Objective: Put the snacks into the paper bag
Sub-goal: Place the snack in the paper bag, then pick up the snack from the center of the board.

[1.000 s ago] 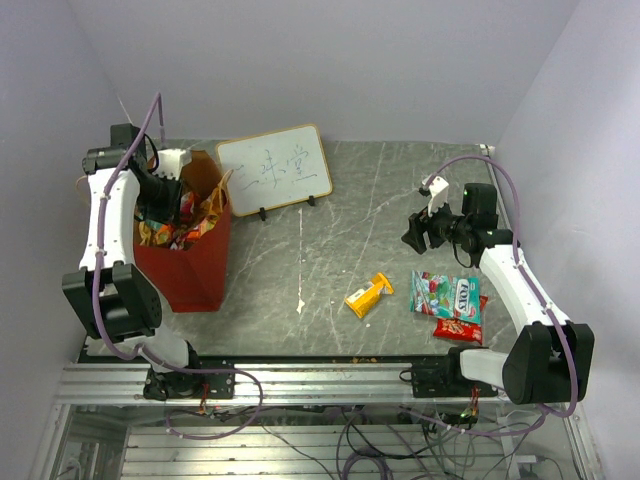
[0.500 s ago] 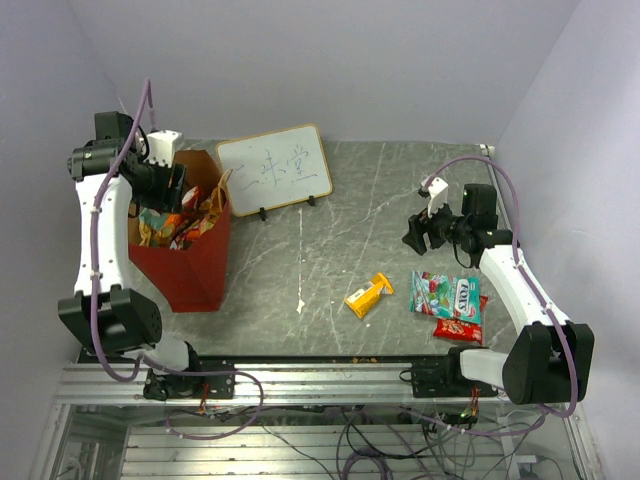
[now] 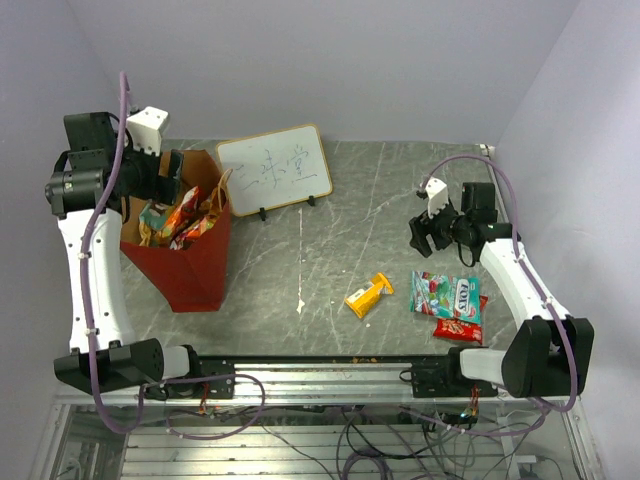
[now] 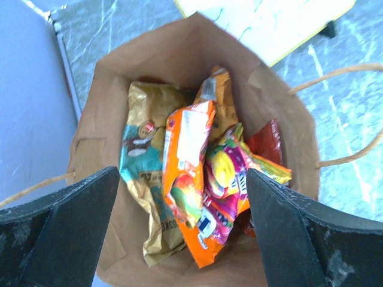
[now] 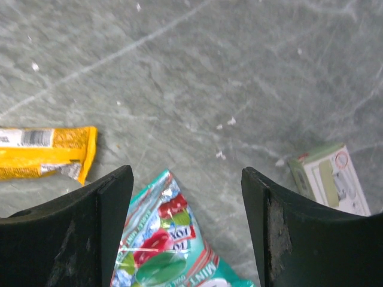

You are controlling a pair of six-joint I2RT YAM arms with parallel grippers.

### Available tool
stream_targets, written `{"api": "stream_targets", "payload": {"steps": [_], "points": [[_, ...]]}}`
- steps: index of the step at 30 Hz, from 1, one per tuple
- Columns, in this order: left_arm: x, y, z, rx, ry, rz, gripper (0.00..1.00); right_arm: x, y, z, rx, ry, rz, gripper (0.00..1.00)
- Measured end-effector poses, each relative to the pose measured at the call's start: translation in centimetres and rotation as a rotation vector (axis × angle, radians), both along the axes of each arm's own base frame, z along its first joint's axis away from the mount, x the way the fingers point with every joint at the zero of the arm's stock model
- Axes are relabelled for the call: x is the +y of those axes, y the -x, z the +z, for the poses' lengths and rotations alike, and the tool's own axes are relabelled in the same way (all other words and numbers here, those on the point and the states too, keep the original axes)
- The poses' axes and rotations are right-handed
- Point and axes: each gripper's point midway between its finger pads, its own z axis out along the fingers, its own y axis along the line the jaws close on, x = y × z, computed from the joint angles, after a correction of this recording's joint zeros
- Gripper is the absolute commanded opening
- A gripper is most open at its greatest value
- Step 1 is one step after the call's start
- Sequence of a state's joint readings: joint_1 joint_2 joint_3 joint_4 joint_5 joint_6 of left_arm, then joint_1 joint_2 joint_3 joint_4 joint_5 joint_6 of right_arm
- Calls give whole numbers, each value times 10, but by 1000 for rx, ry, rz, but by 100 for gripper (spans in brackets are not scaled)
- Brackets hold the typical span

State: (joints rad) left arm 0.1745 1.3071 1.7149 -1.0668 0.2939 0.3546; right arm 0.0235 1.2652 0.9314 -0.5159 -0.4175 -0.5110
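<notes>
The red paper bag (image 3: 192,262) stands at the left of the table, brown inside (image 4: 108,78). Several snacks lie in it: an orange packet (image 4: 188,179), a gold and teal packet (image 4: 140,149) and a purple and yellow one (image 4: 230,176). My left gripper (image 3: 166,176) hangs open above the bag's mouth, holding nothing. On the table lie a yellow pack (image 3: 368,295), a teal-white candy bag (image 3: 446,296) and a red pack (image 3: 458,329) partly under it. My right gripper (image 3: 426,230) hovers open above the candy bag's corner (image 5: 170,239), apart from it. The yellow pack (image 5: 45,152) lies to its left.
A white framed board with writing (image 3: 275,168) stands behind the bag, its edge (image 4: 263,24) close to the bag's rim. A small white box with red-green print (image 5: 332,179) lies right of the right gripper. The bag's loop handles (image 4: 353,113) hang outward.
The left arm has risen out of the bag while its gripper opened wide, leaving the snacks inside. The right gripper shifted slightly and opened a little more.
</notes>
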Motion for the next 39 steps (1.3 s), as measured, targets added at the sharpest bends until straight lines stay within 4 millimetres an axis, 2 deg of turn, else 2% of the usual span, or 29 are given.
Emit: {"api": "stream_targets", "payload": {"steps": [3,7,10,12,15,17,21,24,30,39], "points": [[-11,-3,9,-36,40,-36,97,-19,8,-14,85,28,-50,73],[-34,-5,17,-69,70,-101,97,-57,19,-29,221,40,-128,73],[-67,-3,24,-94,68,-189,97,-91,34,-37,315,47,-184,74],[-96,0,26,-114,54,-266,97,-108,47,-41,374,49,-204,74],[-136,10,27,-130,43,-380,96,-123,67,-50,458,44,-215,74],[-151,14,28,-142,38,-430,96,-130,82,-58,516,44,-219,74],[-171,16,28,-169,21,-491,96,-134,99,-69,591,38,-210,73],[-181,16,21,-173,10,-520,95,-130,102,-76,631,8,-193,73],[-192,16,2,-153,-12,-550,95,-124,101,-93,697,-53,-185,72],[-204,17,7,-184,-12,-585,94,-111,92,-102,717,-148,-145,68]]}}
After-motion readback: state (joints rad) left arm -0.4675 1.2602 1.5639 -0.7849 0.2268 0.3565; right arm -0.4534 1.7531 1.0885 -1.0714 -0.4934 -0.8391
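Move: The Fox's candy packet lies about 12 cm back and 7 cm to the right of the right hand, some 12 cm below it; the red packet is 6 cm nearer the base and 5 cm farther right than that one, and the yellow snack 20 cm to its left. A small white box stands 4 cm ahead and 13 cm right of the right hand. The left hand is above the paper bag's mouth, with the whiteboard about 15 cm ahead and 20 cm right, and the yellow snack 45 cm right, 11 cm back and 32 cm below. The right hand, fingers held open, sweeps right and back, then sinks, about 10 cm each way while tipping some 40 degrees to point down, and eases a little left at the end, its fingers coming low around the right end of the Fox's candy packet and touching it. Meanwhile the open, empty left hand swings about 20 cm right, off the bag's mouth to in front of the whiteboard, staying high and turning clockwise. ##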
